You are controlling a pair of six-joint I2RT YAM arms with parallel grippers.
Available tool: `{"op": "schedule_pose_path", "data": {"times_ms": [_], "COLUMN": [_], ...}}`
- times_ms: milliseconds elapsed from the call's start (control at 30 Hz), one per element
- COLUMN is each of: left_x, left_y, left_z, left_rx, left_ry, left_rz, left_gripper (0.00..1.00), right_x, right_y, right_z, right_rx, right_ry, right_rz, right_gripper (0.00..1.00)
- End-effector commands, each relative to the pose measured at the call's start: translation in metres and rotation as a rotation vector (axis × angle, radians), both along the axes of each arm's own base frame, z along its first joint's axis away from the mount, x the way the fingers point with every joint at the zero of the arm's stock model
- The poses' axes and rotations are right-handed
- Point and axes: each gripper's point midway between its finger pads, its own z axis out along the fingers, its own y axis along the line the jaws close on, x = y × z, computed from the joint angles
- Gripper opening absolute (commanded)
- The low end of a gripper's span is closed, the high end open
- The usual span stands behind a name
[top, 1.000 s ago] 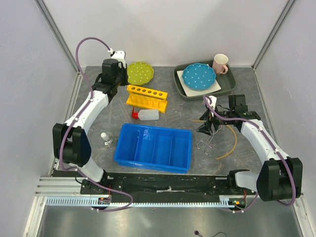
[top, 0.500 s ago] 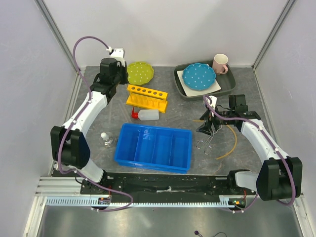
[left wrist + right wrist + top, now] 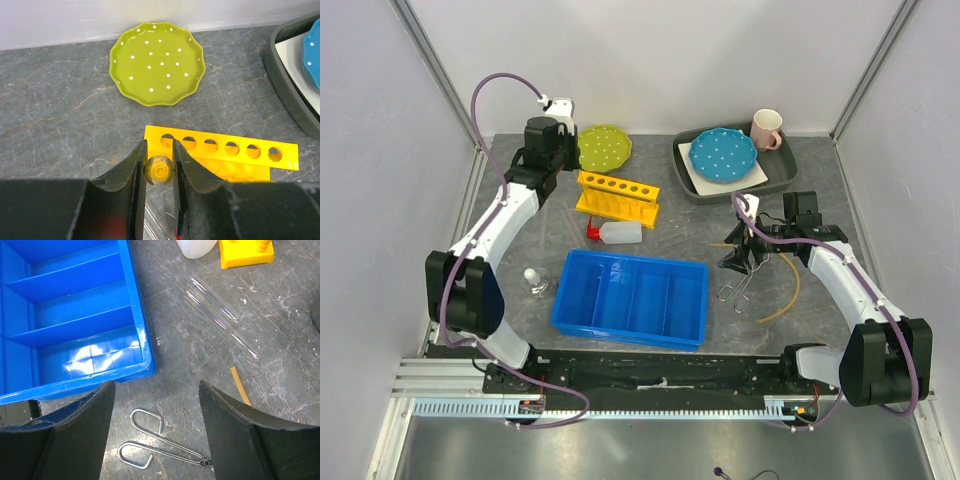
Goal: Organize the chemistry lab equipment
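In the left wrist view my left gripper (image 3: 159, 167) is shut on a clear glass test tube (image 3: 159, 170), seen end-on between the fingers. It hangs just off the left end of the yellow holed rack (image 3: 225, 150). From above, the left gripper (image 3: 542, 182) is left of the rack (image 3: 617, 197), and the white squeeze bottle with a red cap (image 3: 617, 233) lies in front of the rack. My right gripper (image 3: 156, 390) stands open over the metal tongs (image 3: 160, 445), apart from them. A second glass tube (image 3: 220, 315) and the tan rubber tube (image 3: 240, 385) lie nearby.
A blue divided bin (image 3: 631, 297) sits at the front centre, with a small glass flask (image 3: 534, 281) to its left. A green dotted plate (image 3: 604, 148) is at the back. A grey tray (image 3: 686, 170) at back right holds a blue plate (image 3: 724, 154) and a mug (image 3: 766, 129).
The left wrist has risen very slightly with the tube still gripped. The right arm has not moved.
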Motion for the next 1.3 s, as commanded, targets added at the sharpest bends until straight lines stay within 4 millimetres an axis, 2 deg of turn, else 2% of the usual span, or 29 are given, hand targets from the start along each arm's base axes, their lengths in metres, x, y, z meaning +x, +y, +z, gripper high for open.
{"op": "schedule_pose_path", "data": {"times_ms": [0,500,833,967,1067,1267], "left_x": [0.015,0.021,0.013,0.009,0.005,-0.006], "left_y": [-0.004,-0.006,-0.008,-0.006,-0.005,0.003], "left_z": [0.02,-0.013,-0.051,-0.054,-0.05,-0.026], "left_rx": [0.01,0.024,0.028,0.031,0.028,0.013], "left_ry": [-0.068,-0.011,0.047,0.051,0.042,0.01], "left_rz": [-0.026,-0.044,-0.066,-0.062,-0.06,-0.013], "left_gripper": [0.07,0.08,0.13,0.22,0.34,0.73], "right_x": [0.0,0.0,-0.001,-0.001,-0.001,-0.003], "right_y": [0.003,0.003,0.004,0.004,0.004,0.002], "right_z": [0.009,0.009,0.008,0.008,0.007,0.005], "right_rx": [0.028,0.03,0.032,0.032,0.03,0.024], "right_ry": [-0.031,-0.03,-0.023,-0.02,-0.018,-0.02], "right_rz": [0.036,0.043,0.049,0.049,0.05,0.059], "right_gripper": [0.75,0.75,0.75,0.75,0.75,0.75]}}
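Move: The left hand holds a test tube hanging almost straight above the yellow rack's leftmost front peg, which is about 1 cm to its right and some 20 cm below. The rack's middle lies about 8 cm to the right, level fore and aft. The green plate is roughly 16 cm ahead and 2 cm right; the squeeze bottle is about 7 cm back and 7 cm right. From the right hand, the peg lies around 19 cm ahead and 38 cm left. Still pinched in the left fingers, the test tube is lowered onto the left end of the yellow rack, over the front peg, and the fingers then open and let go. The hand sinks about 7 cm nearly straight down, easing forward about 1 cm and then back a little more, while the fingers tip slightly further downward. ##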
